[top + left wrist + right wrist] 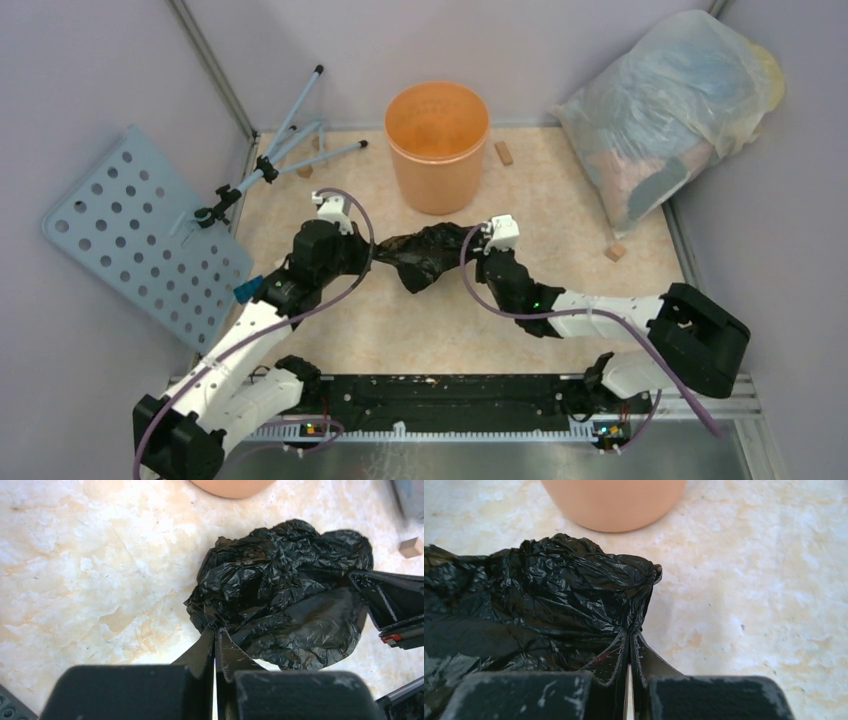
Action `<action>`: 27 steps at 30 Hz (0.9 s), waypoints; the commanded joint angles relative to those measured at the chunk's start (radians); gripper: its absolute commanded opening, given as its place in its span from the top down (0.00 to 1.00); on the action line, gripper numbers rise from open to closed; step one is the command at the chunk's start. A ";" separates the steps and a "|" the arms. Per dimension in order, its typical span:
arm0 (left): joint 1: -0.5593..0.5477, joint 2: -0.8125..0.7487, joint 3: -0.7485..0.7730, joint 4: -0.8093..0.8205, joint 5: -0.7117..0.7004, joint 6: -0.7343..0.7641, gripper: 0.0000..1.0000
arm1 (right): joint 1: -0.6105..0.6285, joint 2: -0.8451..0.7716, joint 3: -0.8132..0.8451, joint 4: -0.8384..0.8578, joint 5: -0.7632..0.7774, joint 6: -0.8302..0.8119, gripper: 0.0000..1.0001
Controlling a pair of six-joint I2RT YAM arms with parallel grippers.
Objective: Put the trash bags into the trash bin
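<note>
A crinkled glossy black trash bag [420,255] hangs stretched between my two grippers, just in front of the orange trash bin [437,146]. My left gripper [372,250] is shut on the bag's left edge; in the left wrist view its tips [216,630] pinch a gathered fold of the bag [280,590]. My right gripper [478,250] is shut on the bag's right edge; in the right wrist view its tips [630,633] clamp the plastic [549,595]. The bin's base [614,502] shows just beyond the bag. The bin looks empty inside.
A big translucent stuffed bag [670,110] leans in the back right corner. A perforated blue-grey panel [140,235] and a tripod [285,145] lie at the left. Small wooden blocks [503,153] rest on the floor near the bin and at right [615,252].
</note>
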 commanded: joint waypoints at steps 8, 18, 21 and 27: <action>0.008 -0.100 -0.039 0.034 -0.030 -0.063 1.00 | -0.076 -0.122 0.028 -0.228 0.088 0.151 1.00; 0.008 -0.064 -0.044 0.161 0.225 -0.012 1.00 | -0.114 -0.185 0.096 -0.314 -0.189 0.063 0.63; 0.008 -0.028 -0.021 0.167 0.287 0.006 1.00 | -0.115 -0.241 0.065 -0.277 -0.260 0.043 0.35; 0.008 0.001 -0.006 0.187 0.361 0.032 1.00 | -0.115 -0.318 0.069 -0.326 -0.274 -0.011 0.21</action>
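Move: The black trash bag hangs between the hands, a corner already pinched in each: its middle is about 10 cm right of the left hand, level ahead, 4 cm lower; from the right hand, 9 cm left, 1 cm back, 2 cm below. The bin's middle stands some 18 cm ahead and 12 cm right of the left hand, 5 cm below; from the right hand 17 cm ahead, 7 cm left, level in height. The right hand pulls the bag about 4 cm right, opens wide and rises; the left, still pinching, follows right. ##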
